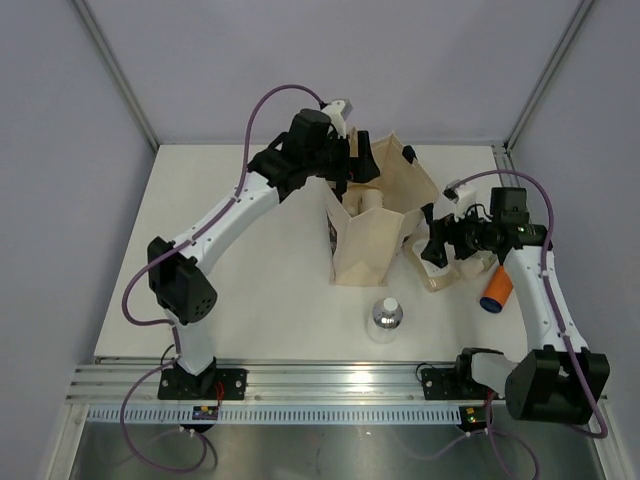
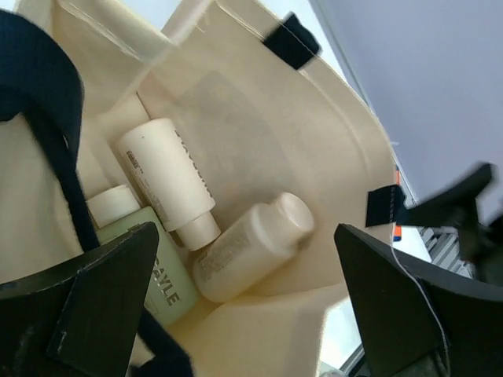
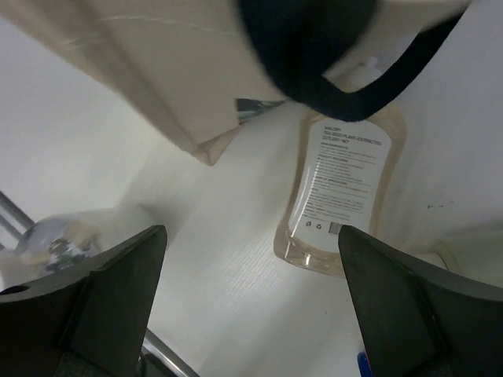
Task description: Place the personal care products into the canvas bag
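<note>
The canvas bag (image 1: 365, 250) stands open mid-table with its navy handles hanging. My left gripper (image 1: 352, 168) hovers open above its mouth with nothing between the fingers. The left wrist view looks into the canvas bag (image 2: 259, 133), where a white lettered bottle (image 2: 165, 177), a cream bottle (image 2: 251, 247) and a pale green bottle (image 2: 161, 275) lie on the bottom below the left gripper (image 2: 244, 314). My right gripper (image 1: 433, 248) is open and raised beside the bag's right side. An amber flask (image 3: 346, 188) lies flat on the table ahead of the right gripper (image 3: 251, 306), partly under a navy handle (image 3: 314, 55).
A clear white-capped bottle (image 1: 386, 318) stands in front of the bag. An orange dark-capped bottle (image 1: 495, 290) lies under my right forearm. An aluminium rail (image 1: 330, 385) runs along the near edge, and grey walls close in the table on three sides.
</note>
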`<state>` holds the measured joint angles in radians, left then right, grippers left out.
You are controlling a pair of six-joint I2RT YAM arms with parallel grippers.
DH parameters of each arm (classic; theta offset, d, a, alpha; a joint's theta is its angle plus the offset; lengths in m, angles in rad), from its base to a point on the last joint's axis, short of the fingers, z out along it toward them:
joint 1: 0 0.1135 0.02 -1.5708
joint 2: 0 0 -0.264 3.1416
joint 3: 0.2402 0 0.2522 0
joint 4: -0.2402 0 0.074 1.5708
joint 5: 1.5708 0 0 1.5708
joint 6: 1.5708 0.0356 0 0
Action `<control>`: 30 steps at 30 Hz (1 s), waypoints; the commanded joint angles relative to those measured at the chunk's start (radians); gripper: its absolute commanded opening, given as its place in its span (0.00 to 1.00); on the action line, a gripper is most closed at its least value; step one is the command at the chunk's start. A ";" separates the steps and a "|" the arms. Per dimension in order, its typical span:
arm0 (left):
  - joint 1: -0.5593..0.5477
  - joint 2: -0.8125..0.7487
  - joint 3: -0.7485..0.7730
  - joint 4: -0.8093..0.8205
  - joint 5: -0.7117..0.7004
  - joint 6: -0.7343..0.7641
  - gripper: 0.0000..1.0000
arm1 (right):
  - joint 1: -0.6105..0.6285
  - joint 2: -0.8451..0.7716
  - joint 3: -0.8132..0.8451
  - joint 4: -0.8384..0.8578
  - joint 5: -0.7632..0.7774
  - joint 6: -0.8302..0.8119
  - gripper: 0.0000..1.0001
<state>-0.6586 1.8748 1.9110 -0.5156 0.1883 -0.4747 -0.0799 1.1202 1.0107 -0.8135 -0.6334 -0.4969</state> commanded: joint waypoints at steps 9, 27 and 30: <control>0.010 -0.452 -0.229 0.035 -0.179 0.240 0.99 | 0.043 0.309 0.040 0.191 0.303 0.124 1.00; 0.013 -1.322 -1.083 0.121 -0.372 0.007 0.99 | 0.227 0.667 0.103 0.258 0.738 0.294 1.00; 0.013 -1.344 -1.084 0.108 -0.378 0.028 0.99 | 0.227 0.693 0.118 0.240 0.727 0.287 0.95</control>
<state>-0.6479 0.5468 0.8242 -0.4629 -0.1429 -0.4320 0.1482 1.7767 1.0950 -0.5735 0.0448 -0.2153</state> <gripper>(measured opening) 0.984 0.973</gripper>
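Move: From my right hand the lotion bottle lies on the table about 6 cm ahead, 3 cm to the right and 17 cm below. The pale green bottle lies some 15 cm to the right of it, the orange bottle about 20 cm right and 2 cm back of my hand; the canvas bag stands roughly 13 cm ahead and 14 cm left. From my left hand, over the bag, the lotion bottle is some 18 cm right, 8 cm back and 29 cm below. I sink my right hand about 17 cm onto the lying lotion bottle, easing some 7 cm forward and a little right as the wrist turns to point the fingers down, wide open astride its body. My empty, open left hand backs out from over the bag, swinging about 22 cm left and 19 cm back, first rising, then coming down to its old height. ##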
